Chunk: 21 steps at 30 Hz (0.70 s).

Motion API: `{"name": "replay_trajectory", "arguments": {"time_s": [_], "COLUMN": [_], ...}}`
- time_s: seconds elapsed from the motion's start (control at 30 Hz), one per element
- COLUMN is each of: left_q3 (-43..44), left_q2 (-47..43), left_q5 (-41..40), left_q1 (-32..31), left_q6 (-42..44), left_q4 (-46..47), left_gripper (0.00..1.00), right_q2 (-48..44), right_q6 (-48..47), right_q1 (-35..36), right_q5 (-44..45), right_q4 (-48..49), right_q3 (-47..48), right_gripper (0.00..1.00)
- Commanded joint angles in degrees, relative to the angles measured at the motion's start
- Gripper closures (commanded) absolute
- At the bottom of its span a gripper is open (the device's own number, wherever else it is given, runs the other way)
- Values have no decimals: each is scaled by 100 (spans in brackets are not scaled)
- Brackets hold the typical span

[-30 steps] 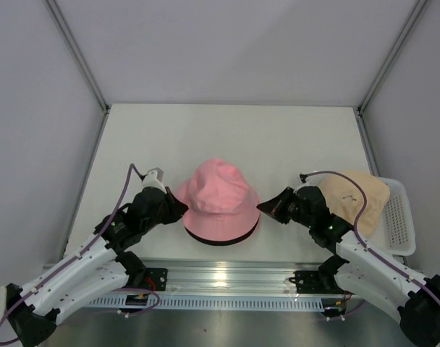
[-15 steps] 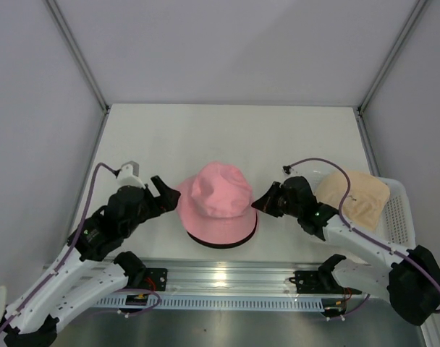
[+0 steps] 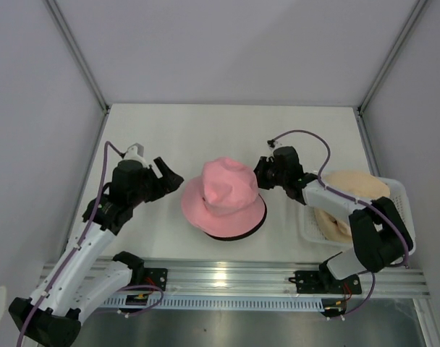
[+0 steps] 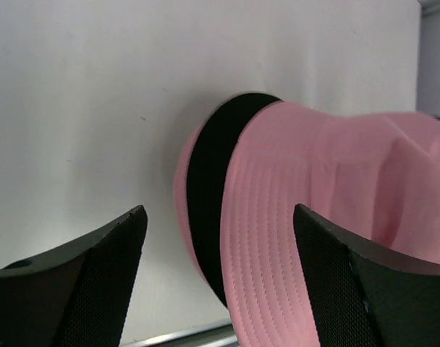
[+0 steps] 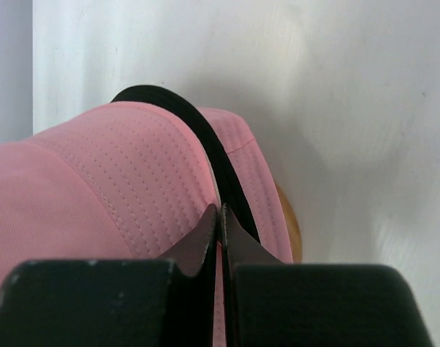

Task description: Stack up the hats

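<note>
The pink hat (image 3: 225,189) sits over the black hat (image 3: 234,235), of which only a dark brim edge shows under the pink brim. My left gripper (image 3: 171,173) stands open just left of the pink hat, touching nothing; in the left wrist view its fingers (image 4: 97,275) straddle empty air in front of the pink hat (image 4: 307,188) and the black hat (image 4: 205,188). My right gripper (image 3: 260,172) is shut on the right brim of the pink hat (image 5: 126,166), with the black hat (image 5: 227,173) just beyond its tips. The beige hat (image 3: 350,189) lies at the right.
A white perforated basket (image 3: 399,217) stands at the right edge under the beige hat. A tan edge (image 5: 290,225) peeks out below the stacked brims. The metal rail (image 3: 227,278) with both arm bases runs along the near edge.
My left gripper has opened, let go of the pink brim and drawn back to the left. My right gripper has swung farther up the hat's right side, and the pink hat has shifted slightly right.
</note>
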Motion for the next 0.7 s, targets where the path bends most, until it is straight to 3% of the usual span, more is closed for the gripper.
{"name": "replay_trajectory", "arguments": {"time_s": [0.0, 0.23, 0.47, 0.63, 0.67], "left_q3": [-414, -1082, -1681, -1760, -1777], "left_q2": [-220, -423, -660, -423, -362], "left_q5": [1443, 1963, 2429, 2316, 2202], "left_q1": [51, 51, 42, -98, -185], "left_q6": [-372, -1135, -1981, -2086, -2095], "left_q4": [807, 1142, 2074, 2258, 2224], "left_gripper": [17, 26, 37, 62, 76], "right_q2": [508, 676, 342, 245, 245], "right_q6": [-384, -314, -366, -357, -349], "right_q1": [-12, 5, 14, 23, 49], "right_q5": [-163, -207, 4, 65, 74], "right_q4": [319, 460, 310, 319, 310], "right_q3": [377, 447, 412, 377, 368], "right_gripper": [100, 100, 100, 100, 100]}}
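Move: The pink hat's middle lies some 16 cm to the left hand's right, about 5 cm back and 5 cm below; the black hat beneath it is roughly 19 cm right, 8 cm back and 10 cm below. From the right hand, at the brim's far right side, the pink hat's middle is about 11 cm left, 5 cm back and about level; the basket is some 32 cm right, 12 cm back and 8 cm below. Left hand swings about 7 cm right, back and down, rolling and closing around the brim; right keeps its pinch. ##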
